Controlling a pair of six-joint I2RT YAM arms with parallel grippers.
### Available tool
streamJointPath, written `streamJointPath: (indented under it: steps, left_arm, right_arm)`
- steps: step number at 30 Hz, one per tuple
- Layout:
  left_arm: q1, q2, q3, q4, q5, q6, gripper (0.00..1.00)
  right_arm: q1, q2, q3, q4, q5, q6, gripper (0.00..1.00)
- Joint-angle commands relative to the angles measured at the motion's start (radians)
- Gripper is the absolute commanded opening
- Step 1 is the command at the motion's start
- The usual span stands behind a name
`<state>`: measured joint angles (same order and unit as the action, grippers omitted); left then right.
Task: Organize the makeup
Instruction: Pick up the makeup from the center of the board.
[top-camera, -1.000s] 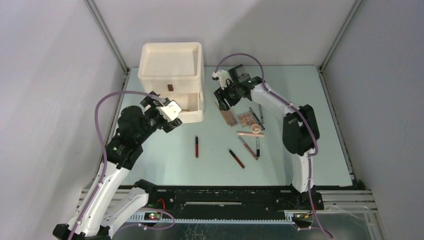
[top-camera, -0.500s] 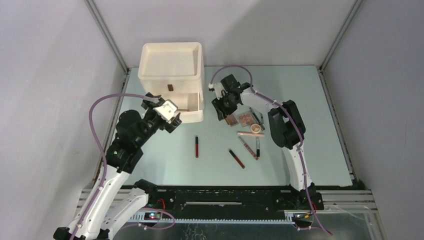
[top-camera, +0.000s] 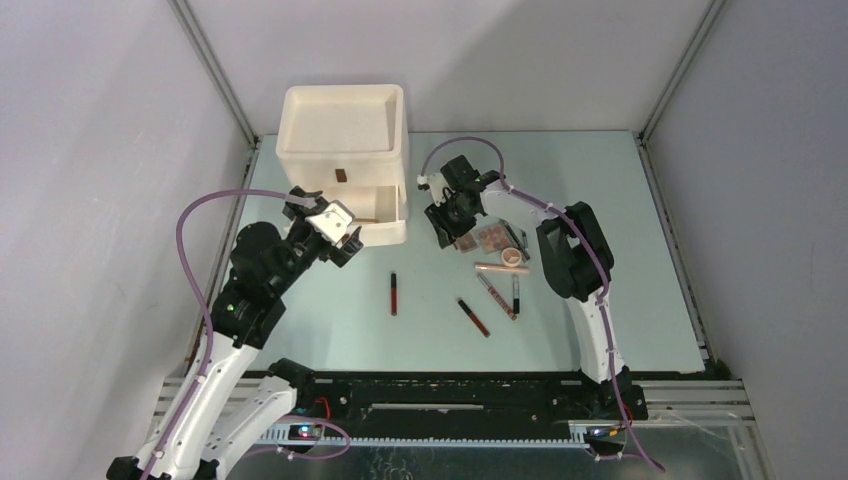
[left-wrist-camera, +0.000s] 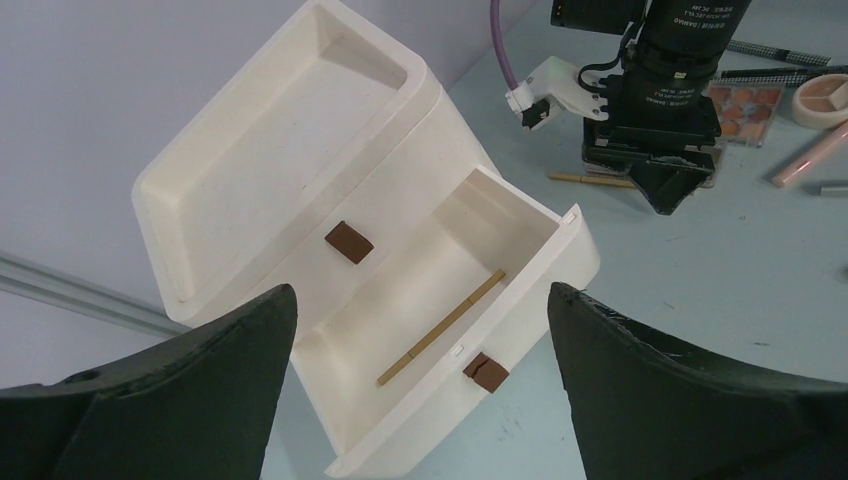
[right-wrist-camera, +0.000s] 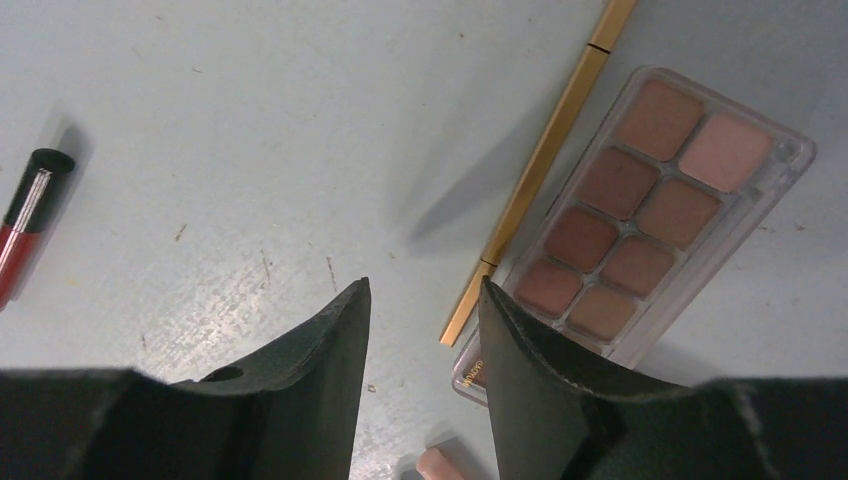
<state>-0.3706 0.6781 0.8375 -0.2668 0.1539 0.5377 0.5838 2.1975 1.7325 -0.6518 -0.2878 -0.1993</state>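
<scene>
The makeup lies on the table right of centre. A pink-brown palette has a thin gold pencil along its left edge. My right gripper hovers low just left of the pencil's near end, jaws open with a narrow gap and nothing between them; from above it sits beside the palettes. A round compact, a peach tube and dark-red tubes lie nearer. My left gripper is wide open over the pulled-out drawer, which holds another gold pencil.
The cream drawer box stands at the back left, its top a shallow tray and one brown-handled drawer pulled out toward the table's middle. Thin dark pencils lie beside the tubes. Grey walls close in the table on three sides.
My right gripper has come down and a little left, next to the palettes, and its jaws have narrowed. The left arm has barely shifted and stays wide open.
</scene>
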Motion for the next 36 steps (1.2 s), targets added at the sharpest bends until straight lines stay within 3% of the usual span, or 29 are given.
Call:
streamJointPath:
  steps: [1, 14, 23, 30, 34, 36]
  left_arm:
    - [0.007, -0.014, -0.014, 0.029, 0.016, -0.018, 1.00]
    - [0.007, -0.012, -0.011, 0.029, 0.007, -0.009, 1.00]
    - [0.007, -0.010, -0.003, 0.029, 0.000, -0.007, 1.00]
    - [0.007, -0.011, -0.008, 0.030, -0.011, -0.001, 1.00]
    - [0.007, 0.002, -0.002, 0.033, -0.014, -0.006, 1.00]
    - [0.007, 0.014, 0.005, 0.034, -0.012, -0.013, 1.00]
  right_arm:
    - [-0.002, -0.036, 0.010, 0.014, 0.060, 0.003, 0.53]
    - [0.000, 0.000, 0.008, 0.011, 0.110, -0.005, 0.52]
    - [0.022, -0.008, -0.071, 0.041, 0.146, -0.008, 0.40]
    - [0.016, -0.042, -0.078, 0.045, 0.121, -0.002, 0.19]
    - [-0.015, -0.150, -0.106, 0.085, 0.096, 0.029, 0.02]
    - [-0.038, -0.223, -0.137, 0.114, 0.059, 0.049, 0.00]
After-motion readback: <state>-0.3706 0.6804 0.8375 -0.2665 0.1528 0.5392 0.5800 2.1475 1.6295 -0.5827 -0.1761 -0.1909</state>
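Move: The gold pencil's near end lies just right of the right hand's half-open fingers; its middle is about 4 cm ahead, 1 cm left and 2 cm below. The long palette lies right beside it, some 4 cm ahead and 4 cm right of the hand; the square palette is about 12 cm right and 1 cm ahead. From the left hand, the pencil is roughly 15 cm ahead, 22 cm right and 30 cm down. The right hand eases about 2 cm right, dips 1 cm, and shuts its half-open fingers, pinching the gold pencil's near end. ##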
